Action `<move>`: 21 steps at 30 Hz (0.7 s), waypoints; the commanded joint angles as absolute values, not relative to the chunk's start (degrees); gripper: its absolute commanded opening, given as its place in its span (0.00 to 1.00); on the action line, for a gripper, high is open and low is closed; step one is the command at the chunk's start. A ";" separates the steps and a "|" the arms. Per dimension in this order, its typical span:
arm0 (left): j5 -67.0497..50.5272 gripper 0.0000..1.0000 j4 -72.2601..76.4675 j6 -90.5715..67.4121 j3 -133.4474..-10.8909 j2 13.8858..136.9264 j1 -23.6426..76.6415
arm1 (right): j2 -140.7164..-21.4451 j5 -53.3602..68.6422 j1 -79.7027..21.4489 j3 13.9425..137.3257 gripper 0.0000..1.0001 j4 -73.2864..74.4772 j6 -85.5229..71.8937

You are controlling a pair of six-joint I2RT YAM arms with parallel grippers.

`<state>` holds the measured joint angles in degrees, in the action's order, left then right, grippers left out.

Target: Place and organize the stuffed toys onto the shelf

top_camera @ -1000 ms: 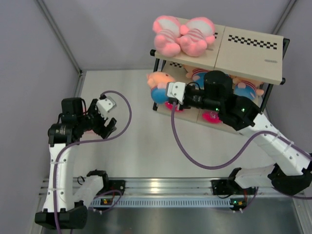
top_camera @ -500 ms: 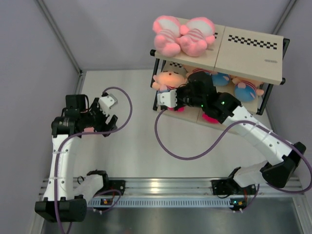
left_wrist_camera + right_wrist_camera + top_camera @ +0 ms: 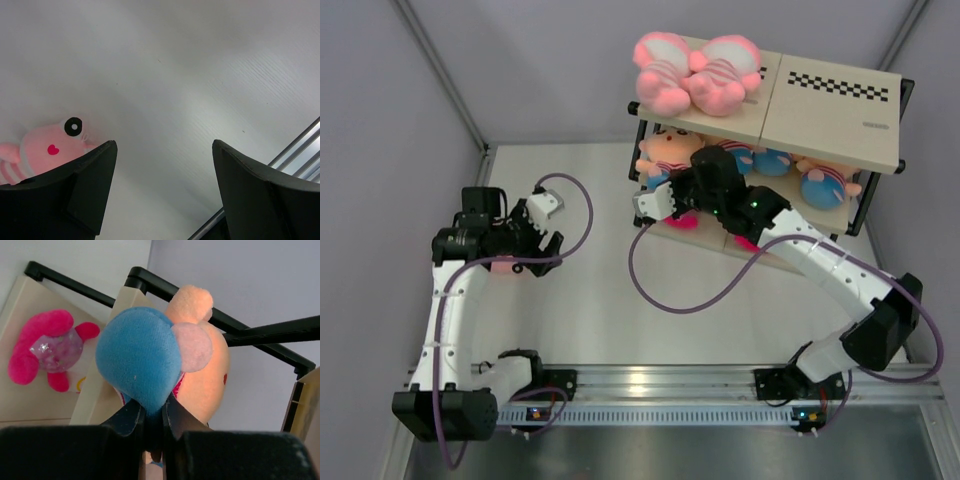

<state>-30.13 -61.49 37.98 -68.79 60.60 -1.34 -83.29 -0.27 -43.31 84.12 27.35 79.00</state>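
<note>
My right gripper (image 3: 154, 412) is shut on a blue limb of a tan-headed stuffed toy (image 3: 200, 365). It holds that toy (image 3: 667, 153) at the left end of the shelf's (image 3: 830, 110) middle tier. Two pink striped toys (image 3: 695, 72) lie on the top board's left half. More blue-shirted toys (image 3: 820, 185) sit on the middle tier, and a magenta toy (image 3: 47, 347) lies on the lower board. My left gripper (image 3: 164, 145) hangs open over the table, with a pink toy (image 3: 45, 150) just left of its left finger. In the top view that pink toy (image 3: 500, 265) is half hidden under the left gripper (image 3: 542, 250).
Black shelf posts (image 3: 165, 282) stand close around the held toy. Purple cables (image 3: 660, 290) loop from both wrists over the white table (image 3: 600, 300). Grey walls close in the left side and the back, and an aluminium rail (image 3: 660, 380) runs along the near edge.
My right arm has carried the tan-headed toy down and farther in, to the left end of the middle tier. My left arm has barely moved over the pink toy, jaws unchanged.
</note>
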 commanded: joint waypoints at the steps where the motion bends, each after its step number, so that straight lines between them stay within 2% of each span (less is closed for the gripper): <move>1: -30.59 0.82 -60.21 37.88 -71.28 61.17 -1.32 | -85.25 -5.09 -42.63 86.84 0.00 24.61 84.37; 15: -30.67 0.82 -60.29 38.14 -71.63 61.70 -1.41 | -89.03 -12.22 -41.66 85.87 0.00 17.67 90.09; 21: -30.59 0.82 -60.21 38.23 -71.63 61.61 -1.32 | -89.91 -13.26 -40.52 83.76 0.06 12.75 90.61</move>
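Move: The right hand holds a peach-and-blue stuffed toy at the shelf. Its free spot, on the middle board's left end, is roughly 8 cm ahead of this hand and 6 cm below. A striped blue toy already there sits about 6 cm ahead and 11 cm to the right. The front left post stands some 9 cm left, level. The same spot is about 19 cm ahead of the left hand, 27 cm to its right and slightly higher. Forward into the bay between the middle and top boards, the right hand carries the pinched toy about 5 cm, sinking and easing right by only a centimetre or so. Meanwhile the wrist swings some 10 degrees clockwise and rolls, bringing the fingers round to point straighter into the shelf; they stay shut on the blue body. ##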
